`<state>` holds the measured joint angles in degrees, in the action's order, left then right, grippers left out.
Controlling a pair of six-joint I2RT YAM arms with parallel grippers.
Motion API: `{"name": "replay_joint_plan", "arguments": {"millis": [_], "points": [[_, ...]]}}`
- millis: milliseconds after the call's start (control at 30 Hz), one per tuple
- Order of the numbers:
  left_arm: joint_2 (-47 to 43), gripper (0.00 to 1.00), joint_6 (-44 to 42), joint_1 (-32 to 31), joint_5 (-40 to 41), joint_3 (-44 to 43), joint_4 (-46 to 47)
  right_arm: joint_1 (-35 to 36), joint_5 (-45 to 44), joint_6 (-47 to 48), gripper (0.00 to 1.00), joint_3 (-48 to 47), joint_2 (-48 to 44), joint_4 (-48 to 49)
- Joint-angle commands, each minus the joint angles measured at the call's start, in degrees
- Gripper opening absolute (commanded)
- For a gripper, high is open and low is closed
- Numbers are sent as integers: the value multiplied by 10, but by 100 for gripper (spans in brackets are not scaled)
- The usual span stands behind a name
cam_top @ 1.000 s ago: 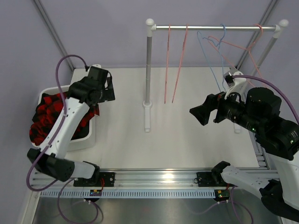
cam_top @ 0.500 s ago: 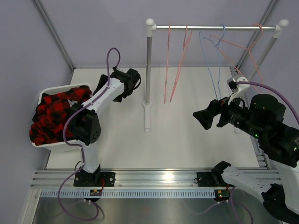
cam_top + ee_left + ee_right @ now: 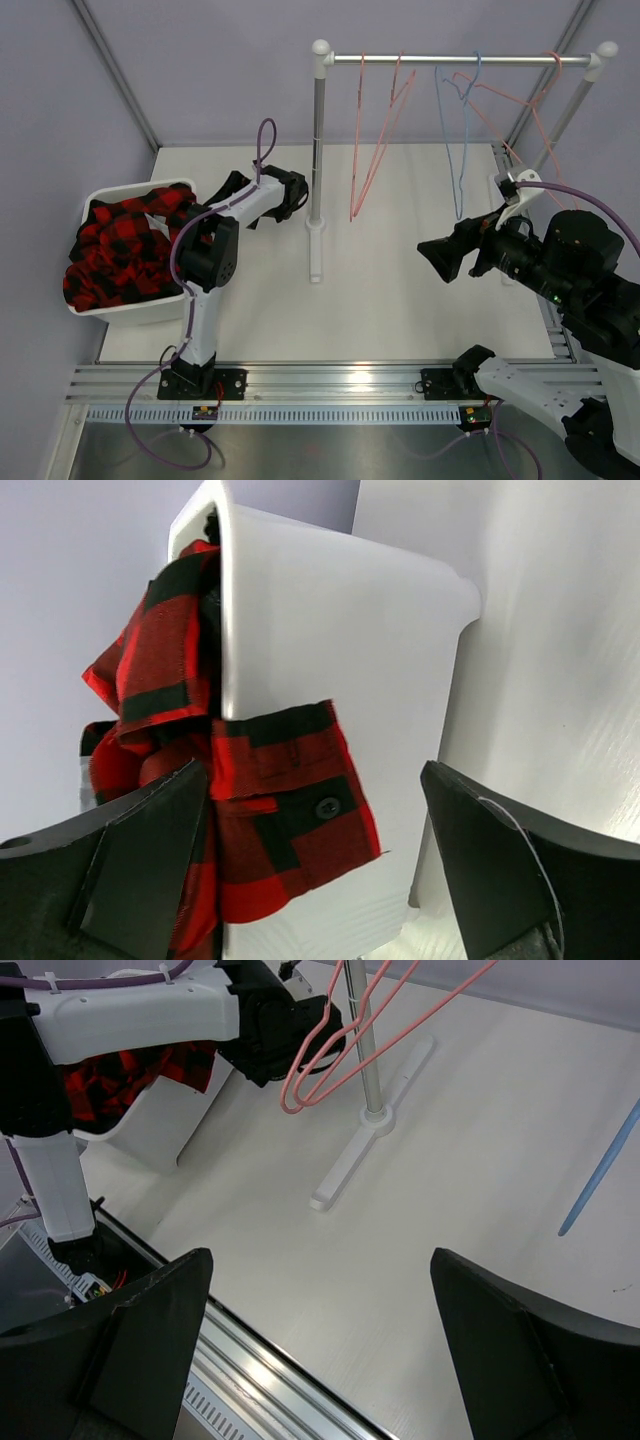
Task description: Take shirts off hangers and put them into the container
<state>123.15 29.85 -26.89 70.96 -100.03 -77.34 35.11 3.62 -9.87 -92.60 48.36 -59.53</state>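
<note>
A red-and-black check shirt (image 3: 120, 255) lies heaped in the white container (image 3: 100, 305) at the table's left. One cuff (image 3: 290, 800) hangs over the container's side wall (image 3: 330, 630). My left gripper (image 3: 222, 190) is open and empty to the right of the container, facing it, with the cuff showing between its fingers (image 3: 140, 870). Pink hangers (image 3: 375, 130) and a blue hanger (image 3: 460, 140) hang bare on the rail (image 3: 450, 60), with more pink wire (image 3: 520, 100) at its right end. My right gripper (image 3: 440, 258) is open and empty over the table, below the blue hanger.
The rail stands on a grey post (image 3: 318, 150) with a white foot (image 3: 370, 1150) mid-table, close to my left wrist. A second post rises at the right edge. An aluminium track (image 3: 330, 385) runs along the near edge.
My left arm has swung from over the container to its right side, near the post, and turned to face the tub. The right gripper drifted slightly right. The hangers sway.
</note>
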Motion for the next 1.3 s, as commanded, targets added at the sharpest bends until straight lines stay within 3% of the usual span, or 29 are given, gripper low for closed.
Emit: {"name": "replay_joint_plan", "arguments": {"millis": [0,233,333,467,733,900,1267], "points": [[3,92,51,12,53,-12,-103,4,-12,17,100,5,-8,19],[-19,84,59,38,65,8,-98,4,-15,21,100,13,-14,23],[-18,74,72,41,66,19,-102,4,-18,21,100,16,-18,26],[-11,44,89,44,71,18,-113,4,-16,22,99,21,-20,27],[-26,0,100,43,69,27,-112,4,-20,22,99,26,-18,30],[-69,0,93,36,63,29,-103,4,-19,20,99,26,-15,30],[-193,0,-14,12,1,29,-24,4,-21,20,100,22,-11,31]]}}
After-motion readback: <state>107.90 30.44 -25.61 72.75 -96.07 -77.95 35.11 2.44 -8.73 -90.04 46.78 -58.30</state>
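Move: The sleeve cuff of the red-and-black checked shirt hangs over the container's near-side wall, between and just past the left hand's open fingers: about 4 cm to its left, 1 cm ahead and 1 cm lower. The container's middle lies roughly 14 cm left and 11 cm back, some 6 cm below; the rack post's foot is about 22 cm right, 4 cm back and 14 cm below. From the right hand, the cuff is roughly 44 cm left, 22 cm forward and 27 cm lower. Bring the left gripper about 4 cm left, level, so its open fingers straddle the overhanging cuff, and shut them fully as you arrive to pinch the cloth. Then, keeping that pinch, lift it: rise some 5 cm beyond the small lift made while closing, easing back about 2.5 cm and slightly right. ##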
